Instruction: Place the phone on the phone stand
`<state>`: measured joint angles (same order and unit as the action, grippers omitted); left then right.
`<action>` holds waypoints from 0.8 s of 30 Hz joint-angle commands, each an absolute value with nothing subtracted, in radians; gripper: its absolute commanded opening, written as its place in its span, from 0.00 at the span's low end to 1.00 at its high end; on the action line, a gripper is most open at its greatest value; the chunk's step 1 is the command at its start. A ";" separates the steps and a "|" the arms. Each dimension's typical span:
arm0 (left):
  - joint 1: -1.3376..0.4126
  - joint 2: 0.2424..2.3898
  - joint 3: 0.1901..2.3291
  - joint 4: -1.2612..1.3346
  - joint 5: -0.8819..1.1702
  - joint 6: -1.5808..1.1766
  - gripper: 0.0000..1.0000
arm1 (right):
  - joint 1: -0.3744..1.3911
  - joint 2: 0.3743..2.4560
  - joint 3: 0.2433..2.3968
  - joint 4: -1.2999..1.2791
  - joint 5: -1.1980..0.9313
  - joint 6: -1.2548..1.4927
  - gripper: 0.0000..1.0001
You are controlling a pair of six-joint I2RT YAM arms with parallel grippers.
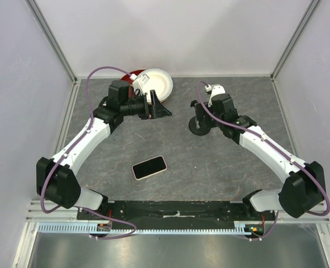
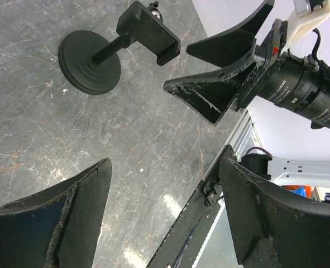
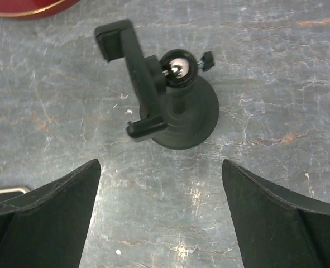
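The phone [image 1: 149, 167], black screen up with a pale cream rim, lies flat on the table in front of both arms, far from either gripper. The phone stand [image 1: 200, 130] is upright at centre right; its disc base, post and bracket show in the right wrist view [image 3: 178, 114] and the left wrist view [image 2: 90, 61]. My right gripper [image 1: 200, 110] hovers just over the stand, open and empty [image 3: 162, 206]. My left gripper [image 1: 163, 110] points right toward the stand, open and empty [image 2: 165, 212]. The right gripper also shows in the left wrist view [image 2: 220, 84].
A white plate [image 1: 157, 83] overlaps a red plate [image 1: 134, 75] at the back of the table, just behind the left gripper. The red plate's rim shows in the right wrist view [image 3: 30, 6]. Enclosure walls stand on three sides.
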<state>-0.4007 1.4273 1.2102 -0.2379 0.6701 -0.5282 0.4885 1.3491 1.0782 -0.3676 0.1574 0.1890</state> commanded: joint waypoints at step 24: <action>-0.400 1.399 1.229 -0.242 0.669 -0.480 0.84 | 0.489 1.312 1.071 -0.310 0.479 0.353 0.62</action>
<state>-0.4007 1.4212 1.2102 -0.2527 0.6556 -0.5091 0.4877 1.3575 1.0763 -0.3458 0.5289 0.3584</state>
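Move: The phone stand is just off the right fingertips: its middle lies about 4 cm ahead of that hand, 2 cm to its left and some 5 cm below. From this hand the phone lies roughly 14 cm back, 24 cm left and 13 cm down. The white plate stands about 19 cm beyond the stand and 21 cm left of it. From the left hand, the stand is some 4 cm ahead, 16 cm right and 13 cm lower. Already free of the phone stand, the empty right hand heads away from it to the right, about 5 cm, edging a little forward past its right side. As it goes, the wrist swings clockwise a little over 20 degrees, so the fingers point nearly straight forward. The wide-open fingers narrow by about a third without closing on anything. ##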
